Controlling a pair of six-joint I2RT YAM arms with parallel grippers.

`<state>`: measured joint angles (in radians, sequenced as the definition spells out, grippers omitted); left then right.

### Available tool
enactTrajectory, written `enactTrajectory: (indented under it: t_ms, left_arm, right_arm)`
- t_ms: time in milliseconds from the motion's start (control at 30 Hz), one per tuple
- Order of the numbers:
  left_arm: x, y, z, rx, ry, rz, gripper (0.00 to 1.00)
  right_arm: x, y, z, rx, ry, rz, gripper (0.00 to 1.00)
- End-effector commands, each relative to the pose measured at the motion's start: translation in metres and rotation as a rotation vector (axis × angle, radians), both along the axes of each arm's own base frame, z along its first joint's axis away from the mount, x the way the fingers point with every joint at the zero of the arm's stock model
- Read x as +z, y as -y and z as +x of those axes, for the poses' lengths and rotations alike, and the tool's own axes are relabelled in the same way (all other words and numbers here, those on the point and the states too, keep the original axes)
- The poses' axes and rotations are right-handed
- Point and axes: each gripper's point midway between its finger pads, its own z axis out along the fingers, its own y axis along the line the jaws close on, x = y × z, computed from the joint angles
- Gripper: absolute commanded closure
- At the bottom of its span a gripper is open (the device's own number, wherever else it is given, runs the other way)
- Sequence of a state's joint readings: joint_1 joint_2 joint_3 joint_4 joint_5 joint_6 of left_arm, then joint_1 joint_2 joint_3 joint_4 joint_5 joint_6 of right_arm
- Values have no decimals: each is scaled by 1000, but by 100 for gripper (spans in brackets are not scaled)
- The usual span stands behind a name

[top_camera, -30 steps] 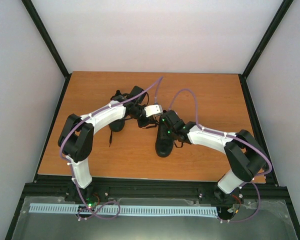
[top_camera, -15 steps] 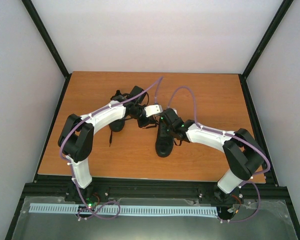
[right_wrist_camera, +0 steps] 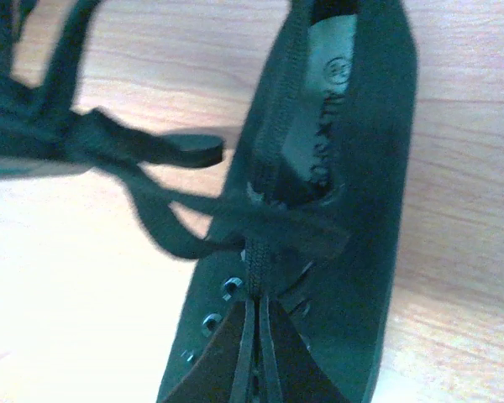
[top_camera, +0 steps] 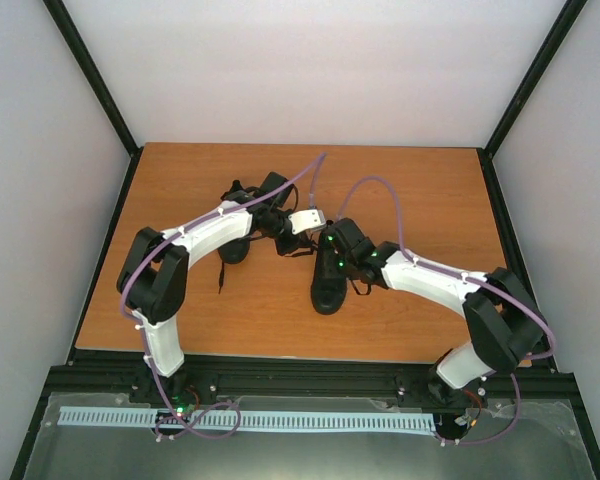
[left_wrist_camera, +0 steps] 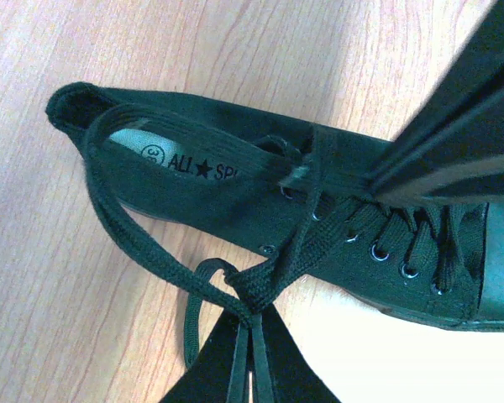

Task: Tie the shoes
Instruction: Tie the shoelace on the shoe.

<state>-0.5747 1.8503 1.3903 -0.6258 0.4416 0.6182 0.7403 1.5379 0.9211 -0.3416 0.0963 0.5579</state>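
Note:
One black shoe lies on the table between my grippers. It also shows in the left wrist view and the right wrist view. My left gripper is shut on its black lace just beside the shoe's side, in the top view. My right gripper is shut on another strand of lace over the tongue, in the top view. The laces cross loosely over the shoe opening. The second shoe lies partly hidden under my left arm.
A loose lace end trails from the second shoe toward the table's near left. The wooden table has black frame posts at its corners and white walls around it.
My right arm's elbow has swung outward to the right while its gripper stayed over the shoe. The left arm and both shoes have not visibly moved.

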Motion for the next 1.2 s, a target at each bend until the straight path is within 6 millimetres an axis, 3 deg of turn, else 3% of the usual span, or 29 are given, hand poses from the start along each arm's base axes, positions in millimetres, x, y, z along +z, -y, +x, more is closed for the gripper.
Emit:
enactTrajectory:
  t_ms: [0,200,467,500,567,600,733,833,967,1167]
  left_arm:
    - [7,5,10,17,-3,-27,99]
    - [2,5,10,15,-14,-26,99]
    - [-4,5,6,-16,-32,-12,98]
    - [-4,5,1,-46,-46,-12,93]
    - [-4,3,-9,-103,-83,6,62]
    - [-3,1,-12,-126,-97,15,52]
    - [2,-21,6,-116,-95,34,22]
    - [-17,-37,25,-108,-25,127,16]
    - [-54,-48,33,-149,7,238,17]
    - [-86,-50,40,-158,-2,318,21]
  right_arm:
    - [0,0,-31,88,-89,28,97]
    - [2,16,-54,92,-146,29,97]
    - [3,47,-60,56,-190,53,97]
    - [5,53,-57,42,-182,60,97]
    - [8,62,-51,22,-178,81,97]
    - [9,63,-50,26,-176,95,97]
    - [16,67,-42,32,-159,122,97]
    - [18,67,-39,40,-155,139,97]
    - [21,66,-34,46,-146,164,97]
    - [19,67,-29,42,-143,162,97]
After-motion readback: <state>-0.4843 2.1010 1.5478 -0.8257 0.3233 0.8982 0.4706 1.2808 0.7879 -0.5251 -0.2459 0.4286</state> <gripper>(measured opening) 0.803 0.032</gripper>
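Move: The loose lace end lies about 6 cm left of the left hand, 2 cm ahead and 9 cm down; the shoe being tied is 5 cm right, 4 cm back, the other shoe some 22 cm left, 3 cm ahead. The right hand, holding lace just above that shoe (its middle about 2 cm back), takes it towards bare table 7 cm right, 4 cm back, 8 cm below. Right hand draws its pinched lace 7 cm right and back; left opens, releasing lace, then descends 8 cm leftward. ##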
